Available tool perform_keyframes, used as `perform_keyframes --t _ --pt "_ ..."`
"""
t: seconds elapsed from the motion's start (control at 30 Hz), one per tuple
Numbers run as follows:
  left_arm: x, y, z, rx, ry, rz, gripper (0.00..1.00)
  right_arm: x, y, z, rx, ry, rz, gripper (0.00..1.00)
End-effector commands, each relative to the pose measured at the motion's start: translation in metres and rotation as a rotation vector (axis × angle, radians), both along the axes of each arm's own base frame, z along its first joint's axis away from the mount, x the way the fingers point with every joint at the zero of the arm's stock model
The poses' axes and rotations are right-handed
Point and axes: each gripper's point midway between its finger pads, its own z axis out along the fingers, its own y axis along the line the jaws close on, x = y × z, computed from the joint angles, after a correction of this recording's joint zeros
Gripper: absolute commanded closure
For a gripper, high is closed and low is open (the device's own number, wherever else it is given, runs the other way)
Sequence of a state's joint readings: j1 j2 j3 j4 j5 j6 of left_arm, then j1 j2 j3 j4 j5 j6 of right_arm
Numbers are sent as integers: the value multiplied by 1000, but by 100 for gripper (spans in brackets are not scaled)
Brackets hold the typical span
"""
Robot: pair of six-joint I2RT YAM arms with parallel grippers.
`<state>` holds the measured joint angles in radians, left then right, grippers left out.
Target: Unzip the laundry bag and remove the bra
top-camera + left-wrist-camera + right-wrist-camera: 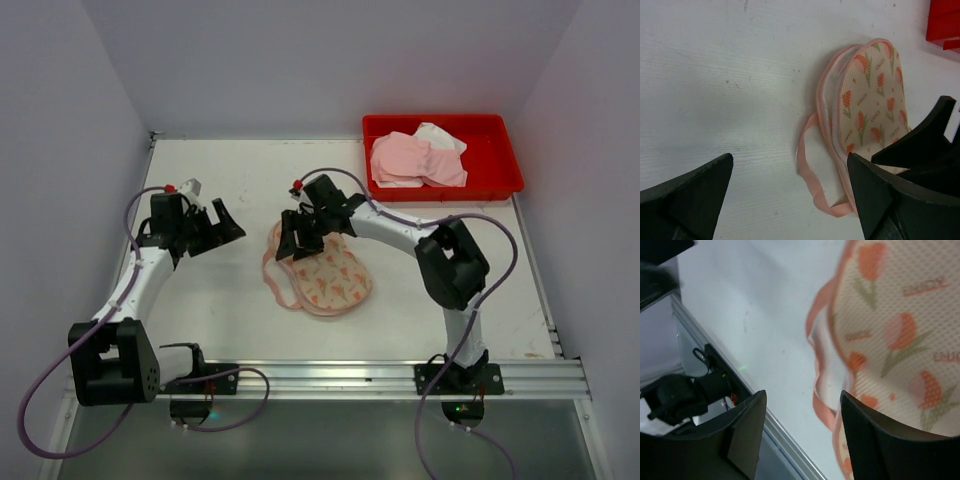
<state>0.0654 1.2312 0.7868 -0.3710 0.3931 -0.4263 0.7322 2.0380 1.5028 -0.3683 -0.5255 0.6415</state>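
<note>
The laundry bag [325,275] lies flat at mid-table, cream with a red-pink flower print, pink trim and a pink loop [270,275] on its left side. My right gripper [298,245] hangs over the bag's far-left end with its jaws apart and nothing between them. In the right wrist view the bag [900,340] fills the right side and the gripper [802,394] frames the loop's edge. My left gripper [228,228] stands open to the left of the bag. Its own view shows the bag [870,100] and loop [807,170] ahead of the gripper [790,160]. The bra is hidden.
A red tray [440,121] at the back right holds pink and white cloth [415,158]. Its corner [945,20] shows in the left wrist view. An aluminium rail [380,375] runs along the table's near edge. White walls enclose the left, back and right.
</note>
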Motion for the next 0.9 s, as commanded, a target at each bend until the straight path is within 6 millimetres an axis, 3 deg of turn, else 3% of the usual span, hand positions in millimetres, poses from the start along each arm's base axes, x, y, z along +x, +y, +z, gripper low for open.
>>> perform_keyframes --t 0.0,0.03,0.07,0.17,0.2,0.23,0.27,0.33,0.4,0.43,0.5,0.6,0.63,0.73,0.77,0.83,0.87 --pt "4 1 36 -8 -90 3 0 7 -12 102 67 -283 22 36" --pt "3 1 47 -5 -117 8 0 11 -25 104 28 -321 1 31" --pt "5 4 59 7 -137 23 0 25 -43 122 -20 -415 -85 28" --pt "2 15 94 56 -212 76 0 51 -99 132 -136 -485 -254 22" --pt "1 18 104 76 -233 87 0 51 -118 156 -120 -522 -313 22" --pt "-3 22 119 91 -270 102 0 58 -149 154 -151 -501 -396 21" --pt "-5 28 133 120 -293 129 0 59 -167 162 -154 -518 -445 21" --pt "-15 34 160 159 -368 154 0 53 -219 190 -190 -610 -576 19" --pt "-25 48 182 220 -417 215 0 48 -265 202 -296 -709 -709 10" --pt "-34 53 198 241 -462 242 0 32 -286 229 -291 -802 -762 1" --pt "-51 65 222 286 -519 306 0 7 -325 258 -326 -922 -875 1" --pt "-69 68 248 323 -576 330 0 -23 -356 276 -338 -1019 -946 1" --pt "-74 68 254 327 -586 331 0 -46 -375 294 -306 -1081 -1009 1" --pt "-94 70 277 348 -635 352 0 -76 -397 306 -288 -1177 -1041 1" --pt "-100 67 286 347 -660 342 0 -97 -406 316 -231 -1226 -1069 1" --pt "-112 70 297 355 -699 356 0 -114 -413 318 -199 -1276 -1067 1" --pt "-116 72 302 360 -712 371 0 -131 -415 325 -133 -1324 -1057 1"
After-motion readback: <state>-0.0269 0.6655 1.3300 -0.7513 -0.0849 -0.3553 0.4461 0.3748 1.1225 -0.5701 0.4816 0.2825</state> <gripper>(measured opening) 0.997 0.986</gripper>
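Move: The closed laundry bag lies just below the right gripper, its middle about 8 cm to the right and 4 cm nearer the base. Its strap loop is roughly 8 cm back and a couple of centimetres left of that gripper; the bra rests in the red box about 22 cm ahead and 31 cm right. From the left gripper, the bag's middle is about 20 cm right, 8 cm back and 6 cm lower. Leave the laundry bag and retreat with both arms. Sweep the right gripper about 40 cm right and over 30 cm up, first slightly forward across the bag, then back, opening its half-open fingers wide while the wrist turns clockwise and tips the fingers up to level. Raise the left gripper some 30 cm, then also back and a little left, fingertips tilting up, still wide open. ##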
